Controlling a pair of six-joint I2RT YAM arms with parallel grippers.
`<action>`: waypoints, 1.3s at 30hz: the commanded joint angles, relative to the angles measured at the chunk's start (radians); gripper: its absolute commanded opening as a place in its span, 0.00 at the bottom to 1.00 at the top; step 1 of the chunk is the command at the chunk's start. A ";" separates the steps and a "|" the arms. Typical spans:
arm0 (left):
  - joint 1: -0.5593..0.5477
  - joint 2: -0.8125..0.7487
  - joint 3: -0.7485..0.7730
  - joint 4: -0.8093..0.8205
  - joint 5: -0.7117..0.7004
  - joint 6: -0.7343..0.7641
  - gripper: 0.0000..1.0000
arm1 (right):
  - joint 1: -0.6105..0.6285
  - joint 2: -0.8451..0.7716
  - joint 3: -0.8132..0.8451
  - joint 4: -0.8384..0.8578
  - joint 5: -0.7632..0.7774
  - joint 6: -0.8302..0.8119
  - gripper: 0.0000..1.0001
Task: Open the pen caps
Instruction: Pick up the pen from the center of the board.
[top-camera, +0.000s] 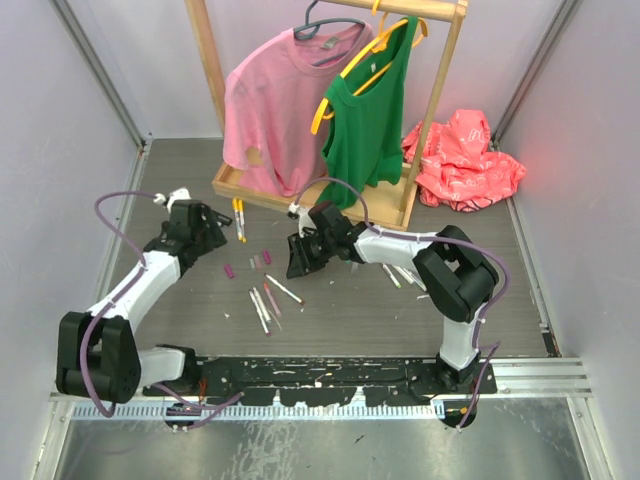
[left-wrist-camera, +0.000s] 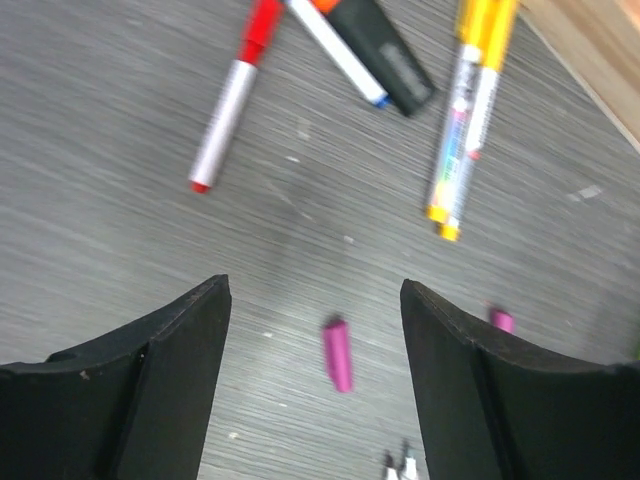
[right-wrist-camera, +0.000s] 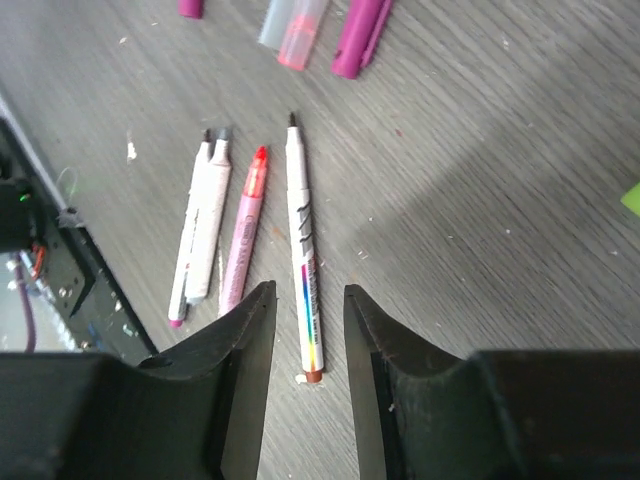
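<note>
Loose pen caps lie on the grey table (top-camera: 330, 320): a magenta cap (top-camera: 229, 270) and two more (top-camera: 262, 259) beside it. My left gripper (top-camera: 208, 238) is open and empty. In the left wrist view it (left-wrist-camera: 313, 290) hovers over the magenta cap (left-wrist-camera: 338, 353), and a second pink cap (left-wrist-camera: 502, 320) peeks past the right finger. My right gripper (top-camera: 298, 258) is open with a narrow gap and empty. In the right wrist view it (right-wrist-camera: 308, 295) hangs above an uncapped white marker (right-wrist-camera: 305, 250). A purple cap (right-wrist-camera: 360, 35) and a pale pink cap (right-wrist-camera: 300, 30) lie beyond.
A red-capped marker (left-wrist-camera: 228, 115), a black highlighter (left-wrist-camera: 385, 55) and yellow markers (left-wrist-camera: 465, 120) lie ahead of the left gripper. A pink marker (right-wrist-camera: 245, 230) and white markers (right-wrist-camera: 200, 230) lie by the right one. A wooden clothes rack (top-camera: 320, 195) stands behind, with a red cloth (top-camera: 465, 160) at its right.
</note>
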 joint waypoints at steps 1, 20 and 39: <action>0.137 0.002 0.006 -0.006 0.002 0.048 0.71 | -0.035 -0.062 0.053 -0.005 -0.259 -0.135 0.40; 0.272 0.481 0.335 -0.156 0.095 0.080 0.50 | -0.059 -0.095 0.080 -0.072 -0.499 -0.273 0.39; 0.271 0.540 0.349 -0.198 0.113 0.073 0.06 | -0.072 -0.105 0.081 -0.073 -0.521 -0.272 0.39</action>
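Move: The red-capped pen's middle lies about 9 cm ahead of the left gripper, 7 cm to its left and 8 cm below, its tail nearer the arm. The blue-capped pen is some 3 cm beyond and 4 cm right of it, the orange-capped highlighter 5 cm beyond and 5 cm right, the yellow-tailed pens 3 cm beyond and 13 cm right. From the right gripper, the red-capped pen is about 11 cm ahead, 26 cm left and 4 cm below. Swing the left gripper about 7.5 cm left, then drop it some 8 cm while reaching 4 cm forward, tipping the fingers steeper, to the tail end of the red-capped pen, and shut them so that both pads pinch the white barrel. Meanwhile lift the empty, part-open right gripper up and back off the uncapped pens, turning it counter-clockwise. ##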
